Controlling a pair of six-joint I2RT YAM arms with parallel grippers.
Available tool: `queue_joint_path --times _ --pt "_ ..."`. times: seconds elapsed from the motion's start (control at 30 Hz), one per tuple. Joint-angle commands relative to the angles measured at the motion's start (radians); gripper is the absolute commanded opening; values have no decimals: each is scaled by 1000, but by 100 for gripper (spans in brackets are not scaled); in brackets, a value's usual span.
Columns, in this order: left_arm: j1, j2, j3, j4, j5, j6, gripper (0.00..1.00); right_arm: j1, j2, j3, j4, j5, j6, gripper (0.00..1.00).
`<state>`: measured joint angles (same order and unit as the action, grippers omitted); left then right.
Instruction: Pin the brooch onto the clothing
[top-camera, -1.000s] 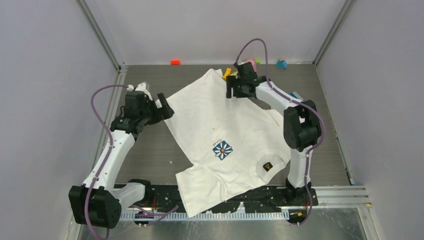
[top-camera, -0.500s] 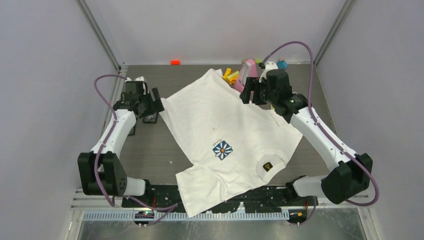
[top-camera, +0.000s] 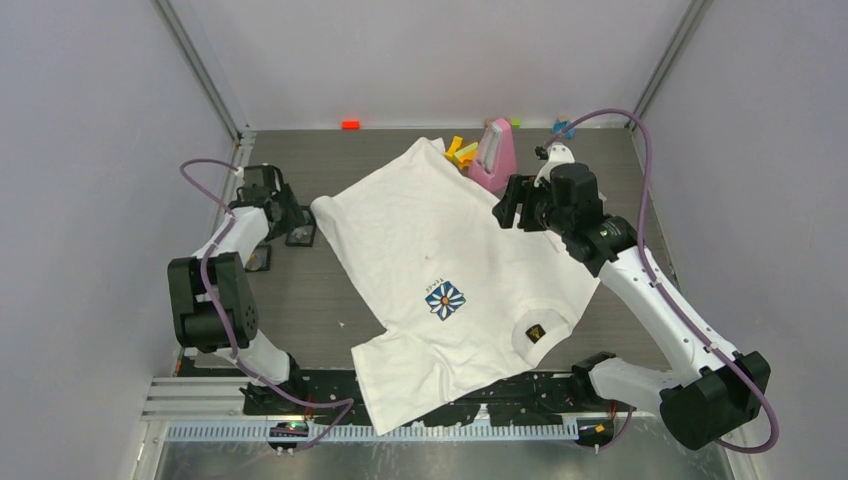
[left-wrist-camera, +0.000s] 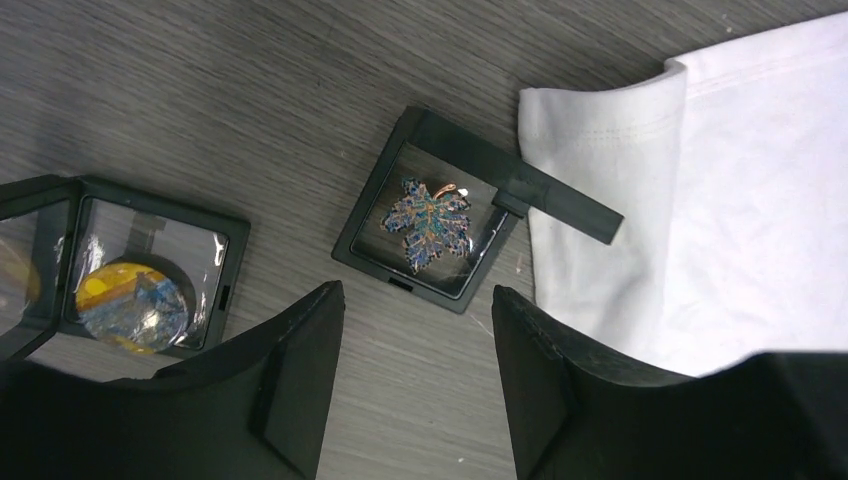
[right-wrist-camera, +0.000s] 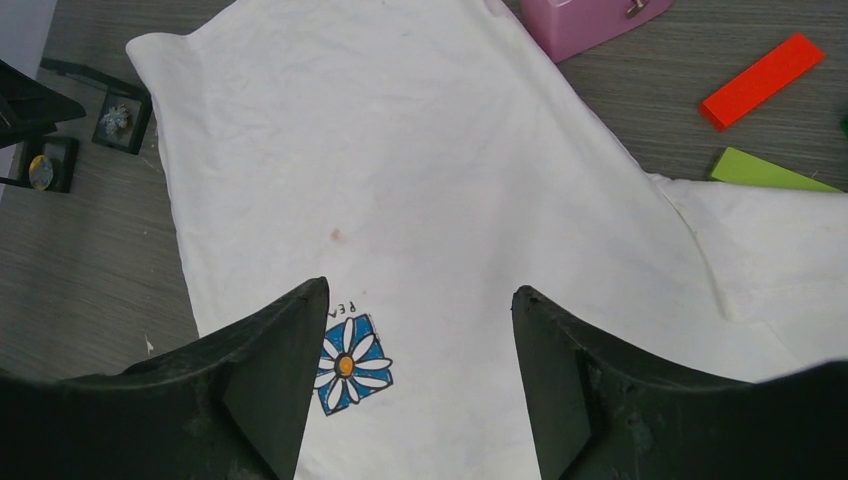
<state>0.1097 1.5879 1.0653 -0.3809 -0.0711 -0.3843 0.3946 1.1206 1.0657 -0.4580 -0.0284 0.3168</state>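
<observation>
The clothing (top-camera: 450, 240), a white T-shirt with a blue daisy print (top-camera: 445, 299), lies spread across the table's middle. Its sleeve corner (left-wrist-camera: 600, 130) lies next to a black case holding a blue leaf-shaped brooch (left-wrist-camera: 428, 222). My left gripper (left-wrist-camera: 415, 295) hovers just short of that case, open, with bare table between its fingers. A second case (left-wrist-camera: 135, 295) to its left holds a round yellow-and-blue brooch. My right gripper (right-wrist-camera: 420, 290) hangs open over the shirt (right-wrist-camera: 430, 150), near the daisy (right-wrist-camera: 348, 365). From above, the left gripper (top-camera: 288, 215) is at the shirt's left corner and the right gripper (top-camera: 508, 205) above its right side.
A pink box (top-camera: 497, 155) stands behind the shirt with yellow blocks (top-camera: 460, 152) beside it. A red block (top-camera: 350, 124) and a blue block (top-camera: 563, 128) lie along the back wall. Red (right-wrist-camera: 762, 68) and green (right-wrist-camera: 765, 172) blocks lie right of the pink box. Walls enclose three sides.
My left arm has folded back leftward over the brooch cases, its jaws narrowing. My right arm has swung right and nearer, uncovering the pink box.
</observation>
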Motion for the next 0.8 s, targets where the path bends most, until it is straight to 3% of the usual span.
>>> queue_joint_path --times 0.0,0.77 --pt "5 48 20 62 -6 28 57 -4 -25 -1 27 10 3 72" --pt "4 161 62 45 30 83 38 -5 3 -8 43 -7 22 69"
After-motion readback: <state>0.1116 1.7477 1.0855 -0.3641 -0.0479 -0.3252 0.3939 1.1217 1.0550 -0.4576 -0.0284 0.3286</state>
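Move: The leaf brooch lies in its open case about 6 cm below the left hand point and 2 cm ahead, centred between the fingers. From that hand, the case's raised lid is roughly 5 cm ahead and 2 cm right, the clothing's nearest corner 6 cm ahead and 6 cm right, and the round brooch 5 cm back and 10 cm left. From the right hand, the leaf brooch is some 50 cm left and 9 cm ahead. Bring the left gripper about 5 cm straight down towards the leaf brooch in its open case, fast at first and then slower, holding its place over the table. On the way, narrow the fingers by about a third without shutting them, and tip them some 5 to 10 degrees steeper, so they come close over the near side of the case beside the brooch. ##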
